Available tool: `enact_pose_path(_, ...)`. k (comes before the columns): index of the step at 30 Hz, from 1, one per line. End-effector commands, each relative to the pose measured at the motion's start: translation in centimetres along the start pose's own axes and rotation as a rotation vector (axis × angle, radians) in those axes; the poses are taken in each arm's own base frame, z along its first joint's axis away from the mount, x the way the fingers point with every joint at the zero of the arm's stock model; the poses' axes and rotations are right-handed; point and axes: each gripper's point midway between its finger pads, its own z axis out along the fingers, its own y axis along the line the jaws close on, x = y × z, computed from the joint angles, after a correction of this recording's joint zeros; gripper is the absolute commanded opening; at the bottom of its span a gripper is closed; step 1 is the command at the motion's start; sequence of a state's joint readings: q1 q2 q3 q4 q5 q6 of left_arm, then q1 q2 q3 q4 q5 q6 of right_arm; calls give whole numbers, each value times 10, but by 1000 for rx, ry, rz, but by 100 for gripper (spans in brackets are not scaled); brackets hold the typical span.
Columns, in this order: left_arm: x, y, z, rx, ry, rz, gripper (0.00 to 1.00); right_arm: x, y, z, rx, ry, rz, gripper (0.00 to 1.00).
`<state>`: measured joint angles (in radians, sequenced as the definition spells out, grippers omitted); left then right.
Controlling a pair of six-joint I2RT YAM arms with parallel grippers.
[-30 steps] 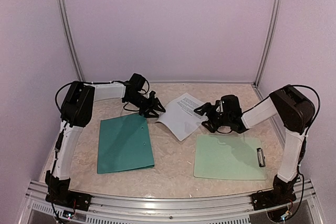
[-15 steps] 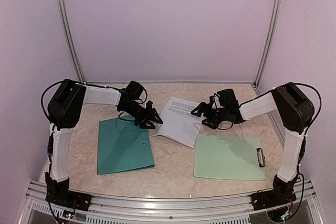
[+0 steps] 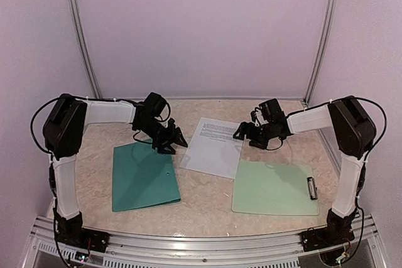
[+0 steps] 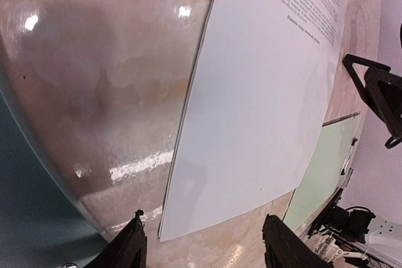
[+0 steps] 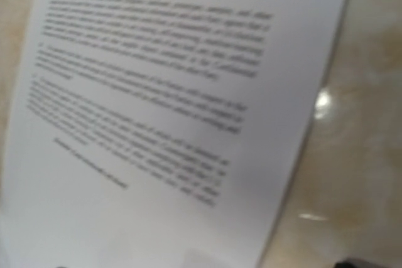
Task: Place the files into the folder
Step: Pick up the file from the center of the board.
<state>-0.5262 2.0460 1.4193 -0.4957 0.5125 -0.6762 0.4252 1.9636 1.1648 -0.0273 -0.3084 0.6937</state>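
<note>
The files (image 3: 215, 147) are white printed sheets lying flat in a stack on the table's middle, with text at their far end (image 5: 157, 86). The dark teal folder (image 3: 143, 177) lies closed to their left. My left gripper (image 3: 174, 142) hovers open between the folder's far right corner and the files' left edge. In the left wrist view the files (image 4: 264, 92) lie ahead of its spread fingertips (image 4: 135, 246), with nothing between them. My right gripper (image 3: 244, 134) is open over the files' far right edge. Its fingers barely show in the right wrist view.
A pale mint clipboard (image 3: 273, 187) with a metal clip (image 3: 312, 187) lies right of the files, its corner tucked against them (image 4: 320, 174). White walls and metal posts close in the back and sides. An aluminium rail (image 3: 201, 243) runs along the near edge.
The files were raised and curled between the grippers; now they lie flat, shifted left. My left gripper drew back left and opened wider. The right gripper barely moved. The folder slid slightly left.
</note>
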Motion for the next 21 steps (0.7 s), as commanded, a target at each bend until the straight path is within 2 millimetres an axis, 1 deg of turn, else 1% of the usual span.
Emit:
enact_pose_path(1,-45,-8,-16,-6,-80,54,62,6,-22,0,91,32,-23,89)
enact_pose_path(2,-53,-10,-16,-5,-82,62,62,8,-23,3,88,38,-18,90)
enact_pose_path(3,-58,-6,-6,-7,-64,56,62,11,-24,5,83,47,-11,89)
enact_pose_path(4,-65,-7,-4,-2,-63,52,62,14,-25,7,77,51,-2,89)
enact_pose_path(5,-69,-5,2,6,-53,44,62,16,-25,8,68,54,10,89)
enact_pose_path(6,-73,-7,4,25,-50,41,62,17,-25,9,58,52,19,89)
enact_pose_path(9,-79,-4,18,36,-26,25,62,25,-23,10,29,55,54,89)
enact_pose_path(10,-81,-1,23,35,-20,19,62,28,-24,9,27,61,68,88)
enact_pose_path(14,-82,0,35,57,11,5,61,36,-15,12,-14,57,99,88)
enact_pose_path(21,-75,4,54,73,62,-24,57,47,-4,23,-63,73,144,87)
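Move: The file in the middle of the board has its centre about 15 cm to the right of my left hand, 2 cm ahead of it and some 3 cm lower. The teal folder's middle is roughly 12 cm to that hand's left and 10 cm back. From my right hand, waiting at the file's right edge, the file's centre is about 12 cm left, level fore and aft; the green clipboard is some 11 cm right of that hand and 17 cm back. I carry my left hand forward about 9 cm along the outside of the file's left edge, away from the teal folder, hopping up some 3 cm and then coming down a little lower than I began, fingers still half open. It drifts about 2 cm right, and contact with the file can't be seen. My right hand stays wide open by the right edge, easing a centimetre left late on. ##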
